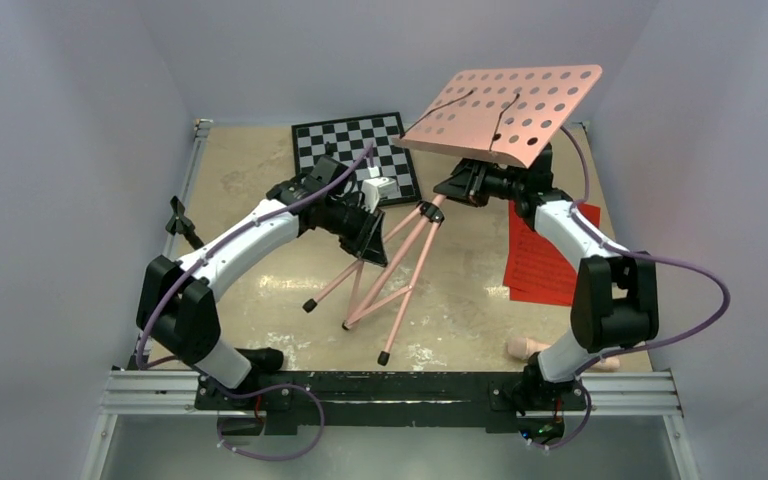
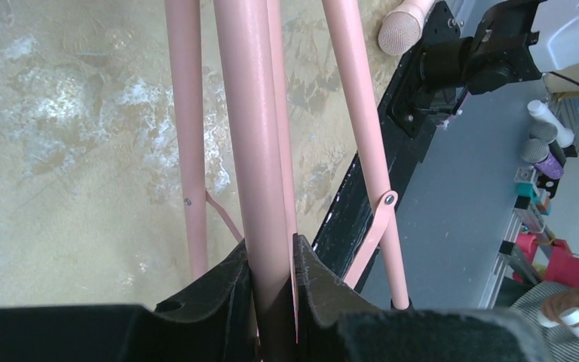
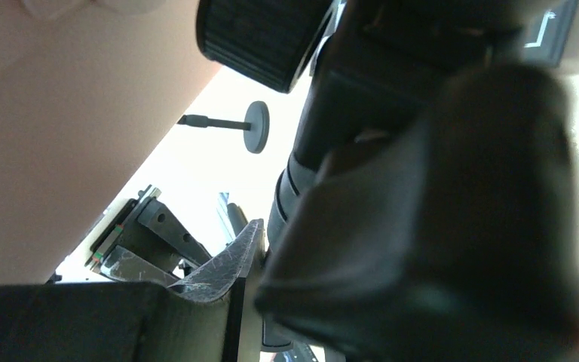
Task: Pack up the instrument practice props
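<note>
The pink music stand is held up off the table at a tilt, its perforated desk (image 1: 505, 110) high at the back right and its tripod legs (image 1: 390, 280) spread towards the front. My left gripper (image 1: 370, 240) is shut on the stand's central pole (image 2: 260, 151), which sits tight between both pads (image 2: 273, 279). My right gripper (image 1: 465, 185) is shut on the black joint (image 3: 309, 166) just under the desk, whose pink underside (image 3: 45, 136) fills the left of the right wrist view. Red printed sheets (image 1: 540, 265) lie at the right. The peach tube (image 1: 520, 348) lies by the right arm's base. The black peg stand (image 1: 182, 222) is at the left edge.
A black-and-white chessboard (image 1: 355, 150) lies at the back centre, partly behind the left arm. The black rail (image 1: 390, 385) with both arm bases runs along the near edge. Grey walls close in the left, right and back sides.
</note>
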Controlling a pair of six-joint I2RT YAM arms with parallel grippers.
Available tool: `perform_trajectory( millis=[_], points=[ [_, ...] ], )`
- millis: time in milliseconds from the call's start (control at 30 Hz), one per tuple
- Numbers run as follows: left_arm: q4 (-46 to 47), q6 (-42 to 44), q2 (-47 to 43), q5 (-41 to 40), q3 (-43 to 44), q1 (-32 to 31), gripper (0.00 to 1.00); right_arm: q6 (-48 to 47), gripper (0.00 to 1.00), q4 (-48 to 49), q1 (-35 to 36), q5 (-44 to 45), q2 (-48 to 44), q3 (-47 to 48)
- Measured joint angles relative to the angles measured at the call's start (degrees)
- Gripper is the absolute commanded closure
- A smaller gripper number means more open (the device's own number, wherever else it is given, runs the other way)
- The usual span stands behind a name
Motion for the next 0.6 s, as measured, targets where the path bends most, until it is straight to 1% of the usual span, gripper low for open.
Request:
perform_trajectory(
  millis=[233,433,600],
  points=[
    [3.2,-5.7,4.1,-2.4,0.0,-2.4,1.00,0.2,1.00,-1.6,-1.7,-0.5,5.4,-0.7],
    [7.2,-8.7,8.9,-3.1,0.0,-4.4,1.00,-0.8,1.00,-4.4,-2.8,1.8,7.8,-1.0],
    [9.4,-11.0,11.2,-3.8,0.0,-5.4,1.00,-1.3,1.00,-4.6,-3.6,1.6,10.8,-1.0]
  ],
)
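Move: Both hands hold the pink music stand, the left on its legs, the right near the tray. The bare middle of the tabletop lies about 7 cm ahead, 8 cm right and 18 cm below the left hand; from the right hand, roughly 7 cm back, 6 cm left and 22 cm below. At table height, the chessboard lies 10 cm ahead and 17 cm left of the right hand, the red sheets 10 cm back and 22 cm right. Still gripping the music stand, both hands lower it, the right about 9 cm, the left 6 cm while shifting rightward. ##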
